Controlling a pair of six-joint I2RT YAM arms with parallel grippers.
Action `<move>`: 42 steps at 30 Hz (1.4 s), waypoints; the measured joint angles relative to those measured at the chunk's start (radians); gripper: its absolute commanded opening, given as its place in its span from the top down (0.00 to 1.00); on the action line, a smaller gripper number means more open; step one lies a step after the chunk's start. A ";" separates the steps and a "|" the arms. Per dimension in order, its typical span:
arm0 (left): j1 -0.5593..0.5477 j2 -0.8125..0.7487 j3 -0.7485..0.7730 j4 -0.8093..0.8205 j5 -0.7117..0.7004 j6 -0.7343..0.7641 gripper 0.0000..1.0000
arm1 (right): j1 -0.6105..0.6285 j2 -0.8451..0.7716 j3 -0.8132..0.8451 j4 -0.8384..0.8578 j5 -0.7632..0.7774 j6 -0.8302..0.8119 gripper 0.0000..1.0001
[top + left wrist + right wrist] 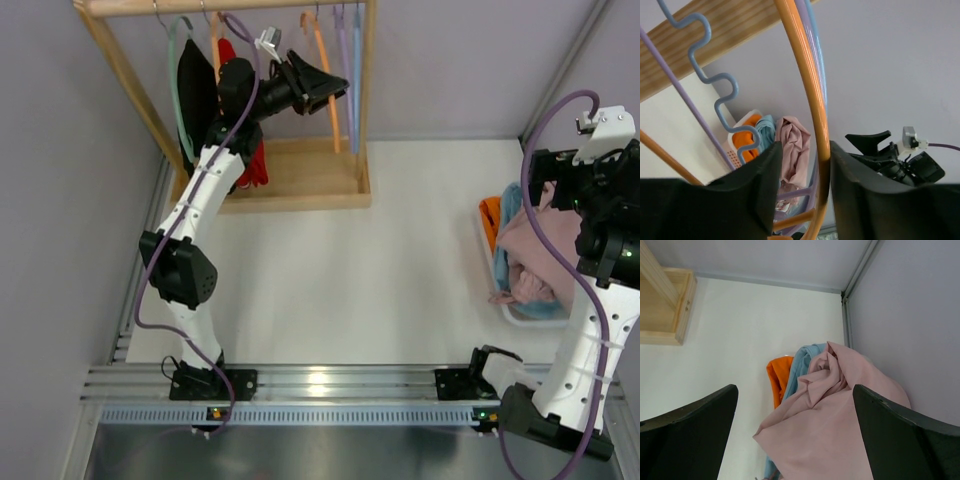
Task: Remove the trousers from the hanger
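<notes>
The orange hanger (325,70) hangs bare on the wooden rail at the back. My left gripper (335,92) is raised to it. In the left wrist view the hanger (812,100) runs between my left gripper's (805,175) jaws, against the right finger, with a gap to the left finger; the jaws are open. The dusty-pink trousers (535,250) lie crumpled in a basket at the right. My right gripper (795,410) stands wide open high above the trousers (840,410), with nothing held. From the left wrist, the trousers (795,145) show far behind the hanger.
A wooden rack (300,185) stands at the back left with a pale green hanger (178,90), lilac hanger (343,60), blue hanger (357,60), a black garment (197,95) and a red garment (255,165). The white basket (515,315) also holds orange cloth (489,215) and blue cloth (510,205).
</notes>
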 measured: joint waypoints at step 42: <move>0.113 -0.991 -0.612 -1.044 -0.274 1.115 0.01 | 0.269 -0.126 -0.358 0.013 -0.256 0.139 0.00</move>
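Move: The left hand is still around the empty orange hanger, whose middle lies roughly 5 cm ahead, 1 cm left and slightly above. The purple hanger hangs about 5 cm ahead and 3 cm right, the blue one 5 cm ahead and 5 cm right; the red garment is some 3 cm ahead, 15 cm left and 8 cm lower. The pink trousers lie about 15 cm back, 42 cm right and 38 cm below; from the right hand, roughly 5 cm ahead, 3 cm right and 33 cm down. The left fingers, already parting, open wide and come free of the orange hanger; the hand first slides left off it, then draws back and down over the bare table, about 24 cm back in all, 17 cm left and 12 cm down, its fingers swinging some 50 degrees downward. The right hand, still wide open, later swings about 12 cm left and 10 cm down to the left side of the basket, turning counter-clockwise. ##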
